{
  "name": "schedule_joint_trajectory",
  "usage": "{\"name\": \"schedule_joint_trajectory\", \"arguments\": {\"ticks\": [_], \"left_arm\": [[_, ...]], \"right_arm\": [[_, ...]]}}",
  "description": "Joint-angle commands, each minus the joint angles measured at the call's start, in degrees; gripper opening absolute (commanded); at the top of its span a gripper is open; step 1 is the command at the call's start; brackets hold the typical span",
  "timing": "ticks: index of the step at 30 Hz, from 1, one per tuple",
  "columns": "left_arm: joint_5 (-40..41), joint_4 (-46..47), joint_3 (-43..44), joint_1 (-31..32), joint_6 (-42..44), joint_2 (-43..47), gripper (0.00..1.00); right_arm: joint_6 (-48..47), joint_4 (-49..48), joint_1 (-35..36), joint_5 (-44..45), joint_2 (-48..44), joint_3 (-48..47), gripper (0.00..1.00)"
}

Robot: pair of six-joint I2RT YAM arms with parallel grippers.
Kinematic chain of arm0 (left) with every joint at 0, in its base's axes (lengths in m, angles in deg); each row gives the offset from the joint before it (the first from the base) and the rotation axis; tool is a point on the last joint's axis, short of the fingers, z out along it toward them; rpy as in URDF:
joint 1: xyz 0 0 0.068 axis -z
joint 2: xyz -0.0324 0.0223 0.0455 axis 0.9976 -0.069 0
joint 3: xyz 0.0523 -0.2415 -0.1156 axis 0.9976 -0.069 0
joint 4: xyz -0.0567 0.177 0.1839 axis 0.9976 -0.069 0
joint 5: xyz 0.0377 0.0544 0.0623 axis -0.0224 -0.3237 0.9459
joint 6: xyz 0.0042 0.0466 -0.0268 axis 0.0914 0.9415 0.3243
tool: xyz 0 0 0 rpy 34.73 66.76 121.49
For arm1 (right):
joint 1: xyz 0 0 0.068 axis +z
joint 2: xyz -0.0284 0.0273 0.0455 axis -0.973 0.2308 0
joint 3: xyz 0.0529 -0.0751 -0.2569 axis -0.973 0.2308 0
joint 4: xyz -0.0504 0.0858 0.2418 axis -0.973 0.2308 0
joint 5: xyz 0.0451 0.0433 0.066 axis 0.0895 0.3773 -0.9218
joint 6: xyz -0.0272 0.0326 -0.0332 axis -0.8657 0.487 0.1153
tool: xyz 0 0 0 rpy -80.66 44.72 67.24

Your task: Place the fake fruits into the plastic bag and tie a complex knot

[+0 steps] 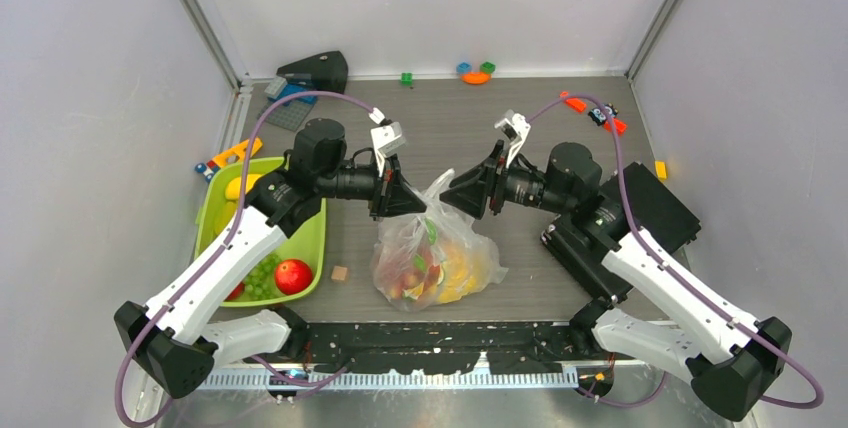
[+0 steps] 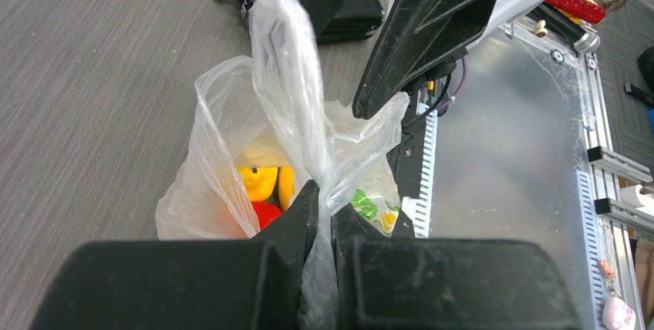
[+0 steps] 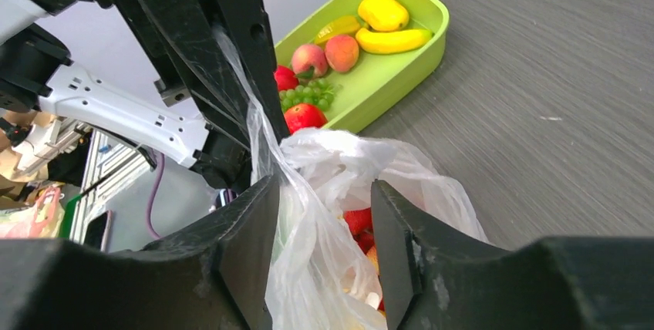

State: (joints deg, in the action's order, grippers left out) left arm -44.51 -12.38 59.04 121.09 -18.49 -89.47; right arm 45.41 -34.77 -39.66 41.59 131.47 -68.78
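Note:
The plastic bag (image 1: 435,263) stands mid-table with fake fruits inside; in the left wrist view yellow and red fruits (image 2: 258,183) show through its mouth. My left gripper (image 1: 420,203) is shut on a stretched handle strip of the bag (image 2: 297,75). My right gripper (image 1: 447,198) faces it from the right. Its jaws stand open (image 3: 324,214) around bunched bag film (image 3: 308,237), which lies against one finger. More fake fruits lie in the lime-green tray (image 1: 316,248): an apple (image 1: 293,275), grapes (image 1: 262,278), a lemon (image 3: 383,11), a banana (image 3: 392,39) and peaches (image 3: 342,52). No knot is in view.
A small wooden cube (image 1: 340,273) lies between tray and bag. Toy bricks (image 1: 476,72) sit along the back wall, and orange pieces (image 1: 590,108) lie at the back right. A black box (image 1: 640,213) stands under the right arm, a dark wedge (image 1: 315,70) at the back left.

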Motion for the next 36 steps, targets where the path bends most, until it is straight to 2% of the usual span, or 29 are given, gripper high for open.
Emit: {"name": "schedule_joint_trajectory", "arguments": {"ticks": [1,7,12,19,27,29,31,32,36], "left_arm": [[0.25,2.60,-0.12,0.20,1.10,1.43,0.00],[0.17,2.76,-0.20,0.20,1.02,1.36,0.00],[0.29,2.77,-0.32,0.24,1.10,1.46,0.00],[0.26,2.86,-0.39,0.24,1.17,1.68,0.00],[0.74,2.77,-0.47,0.23,1.30,1.86,0.00],[0.75,2.77,-0.56,0.27,1.30,1.74,0.00],[1.23,2.71,-0.48,0.20,1.30,1.78,0.00],[1.67,2.62,-0.43,0.27,1.30,1.79,0.00],[2.94,2.38,-0.39,0.26,1.34,1.81,0.12]], "right_arm": [[2.68,-6.50,-0.13,-1.99,0.57,-0.25,0.49],[2.07,-6.17,0.49,-1.12,1.15,-0.64,0.35],[0.32,-3.81,1.20,1.92,1.43,-1.28,0.35],[-0.66,-3.18,1.81,3.57,2.60,-1.45,0.40],[-1.77,-2.56,2.20,5.90,2.71,-1.40,0.38],[-1.82,-2.64,2.28,6.12,2.56,-1.37,0.33],[-1.75,-2.97,2.52,6.10,2.32,-1.41,0.20],[-1.67,-3.07,2.67,6.16,2.28,-1.55,0.10],[-1.52,-3.21,4.32,7.97,1.00,-1.91,0.05]]}}
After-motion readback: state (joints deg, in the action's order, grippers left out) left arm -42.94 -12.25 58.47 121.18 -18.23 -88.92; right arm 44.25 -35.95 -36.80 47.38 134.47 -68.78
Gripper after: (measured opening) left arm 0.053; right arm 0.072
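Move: The free end of the plastic bag's gathered handle stands almost between the right hand's open fingers, about 2 cm to its left, 1 cm ahead and 1 cm below. The left gripper, which already pinches that handle, is some 5 cm to the right hand's left and 2 cm nearer the base; the bag's fruit-filled body hangs roughly 20 cm below, 7 cm back and 2 cm left. From the left hand, the free end is about 4 cm right, 2 cm ahead and 2 cm above. The right fingers, half open at first, close on the plastic at the handle's free end and pinch it, just beyond the left fingertips. Before that final closing, the right hand eases about 1 cm each to the left and forward, and rises slightly, then sinks some 2 cm. The left hand stays in place and keeps its pinch on the handle. ##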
